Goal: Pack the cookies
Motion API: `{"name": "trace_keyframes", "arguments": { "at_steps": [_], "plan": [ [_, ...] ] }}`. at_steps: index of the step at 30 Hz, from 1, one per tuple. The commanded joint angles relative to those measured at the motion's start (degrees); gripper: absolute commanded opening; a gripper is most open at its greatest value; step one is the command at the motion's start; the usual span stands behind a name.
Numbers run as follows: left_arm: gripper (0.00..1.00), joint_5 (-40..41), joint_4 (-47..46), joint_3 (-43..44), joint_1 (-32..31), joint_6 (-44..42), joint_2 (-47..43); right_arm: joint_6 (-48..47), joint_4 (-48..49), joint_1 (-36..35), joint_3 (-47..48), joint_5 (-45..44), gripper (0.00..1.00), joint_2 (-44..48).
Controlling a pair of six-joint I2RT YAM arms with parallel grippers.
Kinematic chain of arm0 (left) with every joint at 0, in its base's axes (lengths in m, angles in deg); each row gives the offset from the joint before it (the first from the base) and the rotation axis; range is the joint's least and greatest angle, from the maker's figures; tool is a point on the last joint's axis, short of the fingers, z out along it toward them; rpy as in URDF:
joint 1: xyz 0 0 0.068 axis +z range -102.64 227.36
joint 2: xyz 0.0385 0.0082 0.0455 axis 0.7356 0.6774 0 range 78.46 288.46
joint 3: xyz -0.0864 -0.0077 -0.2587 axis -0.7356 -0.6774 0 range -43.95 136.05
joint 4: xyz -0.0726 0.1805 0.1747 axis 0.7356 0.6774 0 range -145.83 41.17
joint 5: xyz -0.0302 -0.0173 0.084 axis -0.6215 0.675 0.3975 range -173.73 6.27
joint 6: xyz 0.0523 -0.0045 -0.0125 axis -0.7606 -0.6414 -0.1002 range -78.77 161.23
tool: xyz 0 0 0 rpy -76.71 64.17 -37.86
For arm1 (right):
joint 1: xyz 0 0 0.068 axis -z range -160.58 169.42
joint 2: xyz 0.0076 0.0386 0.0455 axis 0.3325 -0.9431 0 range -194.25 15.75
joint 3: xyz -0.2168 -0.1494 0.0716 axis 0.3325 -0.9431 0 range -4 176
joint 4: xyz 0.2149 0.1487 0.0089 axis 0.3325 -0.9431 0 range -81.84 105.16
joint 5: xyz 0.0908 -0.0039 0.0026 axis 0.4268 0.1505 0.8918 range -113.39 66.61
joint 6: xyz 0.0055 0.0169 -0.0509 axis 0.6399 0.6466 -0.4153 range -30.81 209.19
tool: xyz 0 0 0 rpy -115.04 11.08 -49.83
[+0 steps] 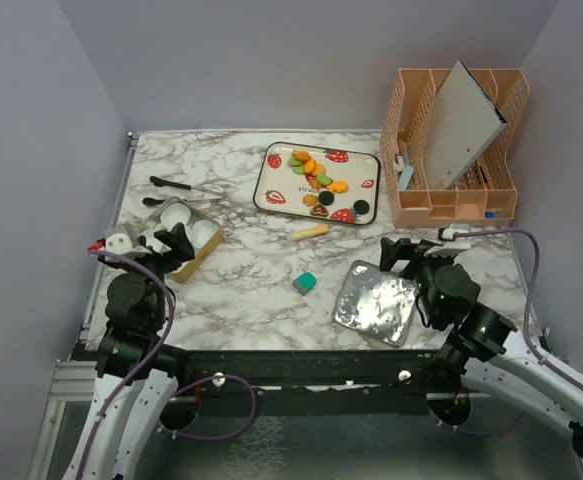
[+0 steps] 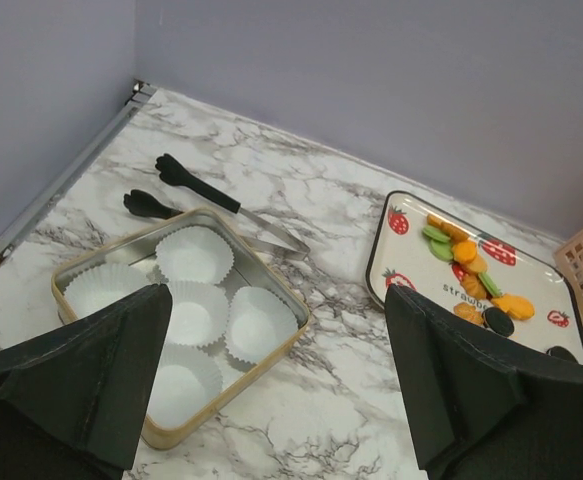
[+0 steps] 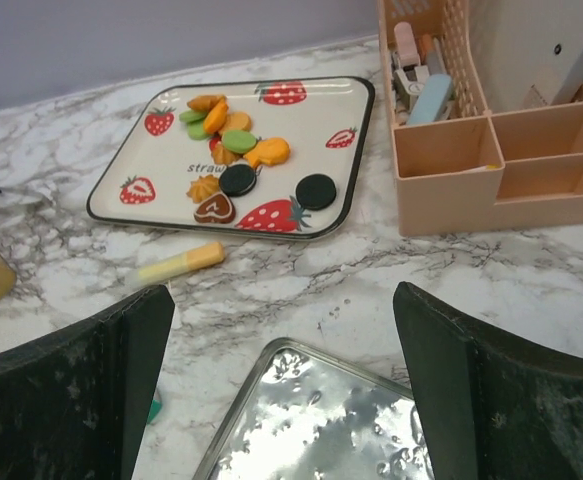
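Note:
The cookies (image 1: 316, 175) lie in a loose heap on a white strawberry-print tray (image 1: 281, 180) at the back middle: orange, green, brown and black pieces. My left gripper (image 1: 171, 238) hovers open over a gold-rimmed tin (image 1: 209, 250) holding white paper cups. In the left wrist view the tin (image 2: 271, 355) sits between the open fingers, the cookies (image 2: 466, 265) far right. My right gripper (image 1: 411, 248) stands open above the back edge of the silver lid (image 1: 376, 302). The right wrist view shows the cookies (image 3: 236, 150) ahead and the lid (image 3: 321, 420) below; the gripper (image 3: 283, 300) holds nothing.
Black-tipped tongs (image 1: 181, 187) lie behind the tin. A yellow stick (image 1: 309, 232) and a teal block (image 1: 305, 283) lie mid-table. A peach desk organizer (image 1: 456, 150) with a grey board stands back right. Grey walls close the sides and back.

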Motion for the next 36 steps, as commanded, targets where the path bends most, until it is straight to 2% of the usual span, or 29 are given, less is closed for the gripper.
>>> {"name": "trace_keyframes", "arguments": {
  "at_steps": [1,7,10,18,25,36],
  "plan": [
    [0.95,-2.29,-0.38,2.85,0.06,2.82,6.95,-0.79,7.99,-0.12,-3.89,3.7,1.0,-2.28],
    [0.96,-4.1,-2.1,5.93,0.13,6.44,21.07,1.81,7.79,-0.08,-6.68,3.39,1.0,-2.43],
    [0.96,-3.1,-0.71,9.86,0.13,7.87,30.6,1.93,11.96,-0.08,-10.46,3.43,1.0,-1.35],
    [0.99,-4.63,2.17,23.81,1.06,10.82,54.72,3.51,13.04,-0.12,-12.82,-1.15,1.0,-2.44],
    [0.99,-6.01,5.99,37.21,4.96,17.69,72.05,3.71,14.64,-0.11,-14.08,-2.67,1.0,-3.17],
    [0.96,-6.02,11.15,56.89,6.8,17.45,96.05,3.77,15.02,-0.06,-12.42,-3.11,1.0,-8.88]
  ]
}}
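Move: About 31 cm ahead of the left hand, some 2 cm to its left and 27 cm below, lie the black-handled tongs, their joined metal end pointing right. The tin of paper cups sits between, roughly 17 cm ahead and 2 cm left; the strawberry tray stands about 33 cm ahead, 30 cm right. From the right hand the tongs are some 50 cm left and 30 cm ahead, and the metal lid lies almost beneath it, about 6 cm left. Swinging out over the tin of paper cups, the left arm carries its open, empty gripper about 26 cm forward and 15 cm down towards the metal end of the tongs, drifting slightly right while the fingers tip some 40 degrees downward. The right hand, also wide open, sinks about 8 cm towards the metal lid. ##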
